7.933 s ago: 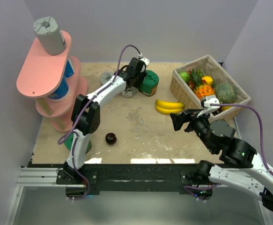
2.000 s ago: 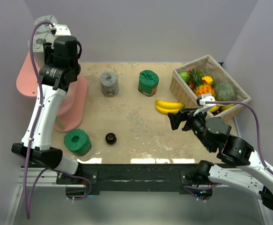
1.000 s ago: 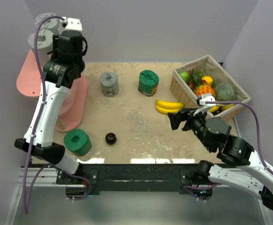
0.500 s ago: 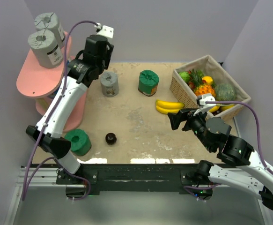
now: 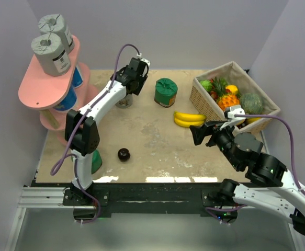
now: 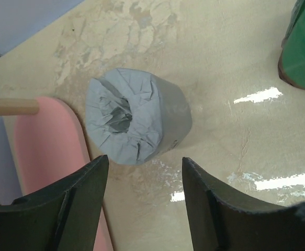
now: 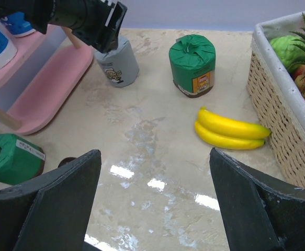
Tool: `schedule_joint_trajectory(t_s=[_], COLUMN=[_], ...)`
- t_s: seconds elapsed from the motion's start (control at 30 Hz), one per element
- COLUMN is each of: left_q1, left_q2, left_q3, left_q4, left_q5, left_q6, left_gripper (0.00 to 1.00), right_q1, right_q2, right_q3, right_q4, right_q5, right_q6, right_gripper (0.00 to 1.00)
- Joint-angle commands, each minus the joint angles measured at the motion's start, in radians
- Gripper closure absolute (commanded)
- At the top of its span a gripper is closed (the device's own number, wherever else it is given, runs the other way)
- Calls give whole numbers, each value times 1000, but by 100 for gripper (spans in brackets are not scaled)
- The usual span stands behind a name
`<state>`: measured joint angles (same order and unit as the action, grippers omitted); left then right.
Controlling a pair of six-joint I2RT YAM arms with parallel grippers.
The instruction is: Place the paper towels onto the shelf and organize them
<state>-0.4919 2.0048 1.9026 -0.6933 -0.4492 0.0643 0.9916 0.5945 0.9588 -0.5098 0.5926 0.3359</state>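
Note:
The pink three-tier shelf [image 5: 32, 86] stands at the far left. Two grey paper towel rolls [image 5: 50, 52] stand on its top board, and white-and-blue rolls [image 5: 68, 99] sit on the tier below. A third grey roll [image 6: 134, 123] stands upright on the table beside the shelf's lower board [image 6: 47, 151]. My left gripper [image 5: 134, 77] hovers open just above this roll, the roll lying ahead of its fingers [image 6: 84, 204]. One green roll [image 5: 166, 92] stands mid-table; another [image 7: 11, 157] sits near left. My right gripper [image 7: 155, 154] is open and empty above the table.
A wicker fruit basket [image 5: 204, 99] stands at the right with bananas [image 5: 189, 119] beside it. A small dark ball [image 5: 124, 154] lies near the front left. The left arm partly hides the near green roll in the top view.
My left gripper has left a second grey roll on the shelf's top board and swung right and down to hover over the grey roll on the table. The right arm is still.

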Motion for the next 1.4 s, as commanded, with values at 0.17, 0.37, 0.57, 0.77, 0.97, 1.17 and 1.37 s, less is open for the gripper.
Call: schedule_joint_trajectory(t_s=[0.17,0.37,0.57,0.77,0.97,1.17,1.37], left_q1=[73,110,128,128,128,128,127], left_q2=[69,114,137,144,121,85,37], left_q3=[-2,15,-26,-82,-88,-36,-19], left_q4=[116,127,143,173,179,141,138], left_q5=[109,125,164,175,159,122,170], left_q6=[-23,-12,-9,-3,3,-3,-6], left_gripper=[36,36,36,36,36,35,33], right_q1=[-2,-1,-1,-2,-2,-2,-2], right_q2=[-9,4,19,44,47,54,65], right_q3=[-5,6,8,15,17,6,6], right_q4=[14,19,33,47,56,56,71], right_q5=[32,39,42,30,35,29,30], right_q6=[-14,-31,-38,-47,-51,-43,-46], right_gripper=[12,12,11,11,11,11,11])
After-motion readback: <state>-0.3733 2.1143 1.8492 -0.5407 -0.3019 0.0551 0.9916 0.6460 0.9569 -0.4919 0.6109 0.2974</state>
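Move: The grey paper towel roll still on the table stands about 7 cm ahead of the open left hand, some 3 cm to its left, its middle roughly 11 cm lower. The green roll is around 20 cm to the right of that grey roll, level with it; the shelf stands some 26 cm to the left of the hand and 4 cm nearer the base. From the idle right hand, the grey roll lies about 35 cm ahead, 29 cm left and 25 cm below. The grey roll is approached from above and its near side: the left hand sinks about 7 cm while going some 4 cm forward and 2 cm left, quickly at first, then easing to a near stop over its top. The hand's left side dips about 5 degrees, and the fingers stay open, their tips close to the wrapped top; contact can't be told. ##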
